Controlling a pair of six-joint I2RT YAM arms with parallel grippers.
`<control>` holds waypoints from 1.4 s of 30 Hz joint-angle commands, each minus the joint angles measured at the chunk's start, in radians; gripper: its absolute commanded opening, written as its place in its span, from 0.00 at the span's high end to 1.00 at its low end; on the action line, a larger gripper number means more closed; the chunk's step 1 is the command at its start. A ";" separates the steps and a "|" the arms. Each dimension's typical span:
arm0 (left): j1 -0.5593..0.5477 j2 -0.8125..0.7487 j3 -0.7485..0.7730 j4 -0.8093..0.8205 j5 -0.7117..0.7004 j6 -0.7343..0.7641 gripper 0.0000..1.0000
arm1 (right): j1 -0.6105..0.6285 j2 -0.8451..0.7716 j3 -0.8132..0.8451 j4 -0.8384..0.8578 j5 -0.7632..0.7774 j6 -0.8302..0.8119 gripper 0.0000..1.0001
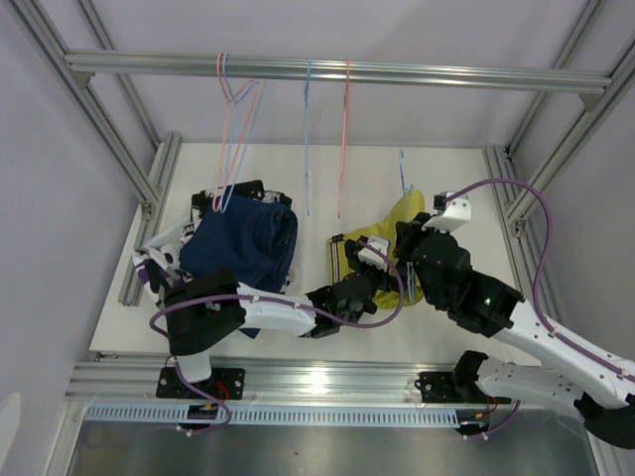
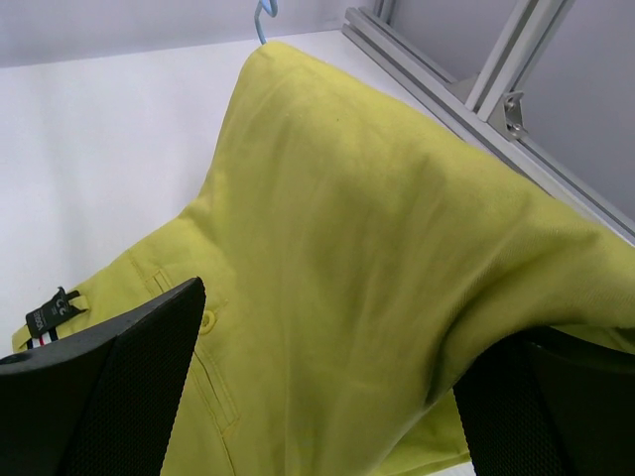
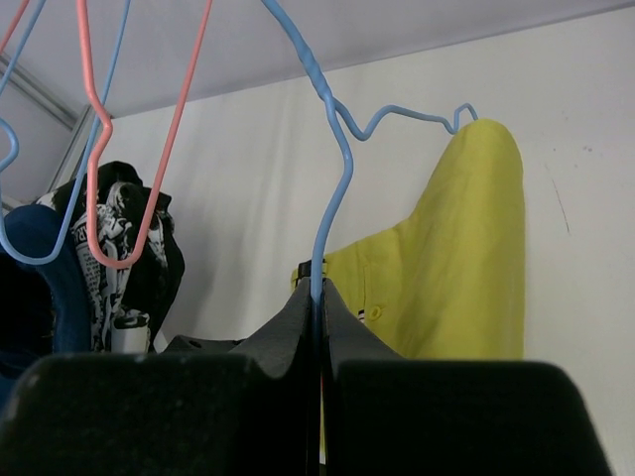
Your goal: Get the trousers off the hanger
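Note:
The yellow trousers (image 1: 399, 220) lie crumpled on the white table, still draped on a blue wire hanger (image 1: 403, 171). My right gripper (image 3: 317, 297) is shut on the hanger wire (image 3: 319, 248), with the yellow trousers (image 3: 456, 268) hanging from the far end of the hanger. In the top view the right gripper (image 1: 409, 243) sits just over the cloth. My left gripper (image 2: 327, 397) is open, its two black fingers (image 2: 109, 387) straddling a raised fold of the yellow trousers (image 2: 377, 228). From above, the left gripper (image 1: 369, 263) is at the near left edge of the cloth.
A pile of other trousers (image 1: 243, 238), navy on top and patterned ones below, lies at the table's left. Empty pink (image 1: 230, 129) and blue (image 1: 307, 139) hangers hang from the metal rail (image 1: 427, 73) at the back. Aluminium frame posts (image 2: 496, 89) border the table.

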State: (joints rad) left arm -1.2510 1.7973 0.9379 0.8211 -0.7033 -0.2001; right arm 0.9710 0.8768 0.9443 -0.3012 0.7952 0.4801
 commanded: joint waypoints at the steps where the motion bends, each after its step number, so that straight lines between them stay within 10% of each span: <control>1: 0.021 0.010 0.045 0.012 -0.021 -0.004 0.01 | 0.000 -0.022 -0.006 0.060 -0.017 0.028 1.00; 14: 0.041 0.074 0.085 -0.008 -0.064 -0.032 0.09 | 0.018 -0.053 -0.021 0.051 -0.048 0.066 1.00; 27: 0.041 0.079 0.107 0.004 -0.082 -0.018 0.99 | 0.037 -0.081 -0.035 0.039 -0.053 0.107 1.00; 42: 0.019 -0.196 -0.025 -0.074 -0.048 0.048 0.99 | 0.029 -0.061 -0.145 0.125 0.041 0.146 1.00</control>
State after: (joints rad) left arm -1.2301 1.7233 0.9066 0.7048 -0.7410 -0.1974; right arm 1.0000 0.8082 0.8230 -0.2558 0.7780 0.5911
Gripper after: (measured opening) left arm 0.051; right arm 0.020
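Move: The yellow trousers hang between the left hand's open fingers, their middle about 4 cm ahead and level sideways, a couple of cm lower. The right hand still pinches the blue hanger they hang on; from it their middle is some 4 cm ahead, 1 cm left and 12 cm below. From the left hand, an empty pink hanger's lower end is roughly 12 cm ahead, 11 cm left and 14 cm up, and the navy trousers pile 35 cm left, 3 cm ahead, 10 cm lower. Forward about 2 cm and slightly down, the left hand pushes its open fingers farther over the yellow trousers and shuts them, pinching the cloth, then, after a short hold, draws it some 3 cm left and a little up, away from the hanger. The right hand keeps its pinch on the hanger wire, easing down about 2.5 cm and back 1 cm, with a slight roll. ##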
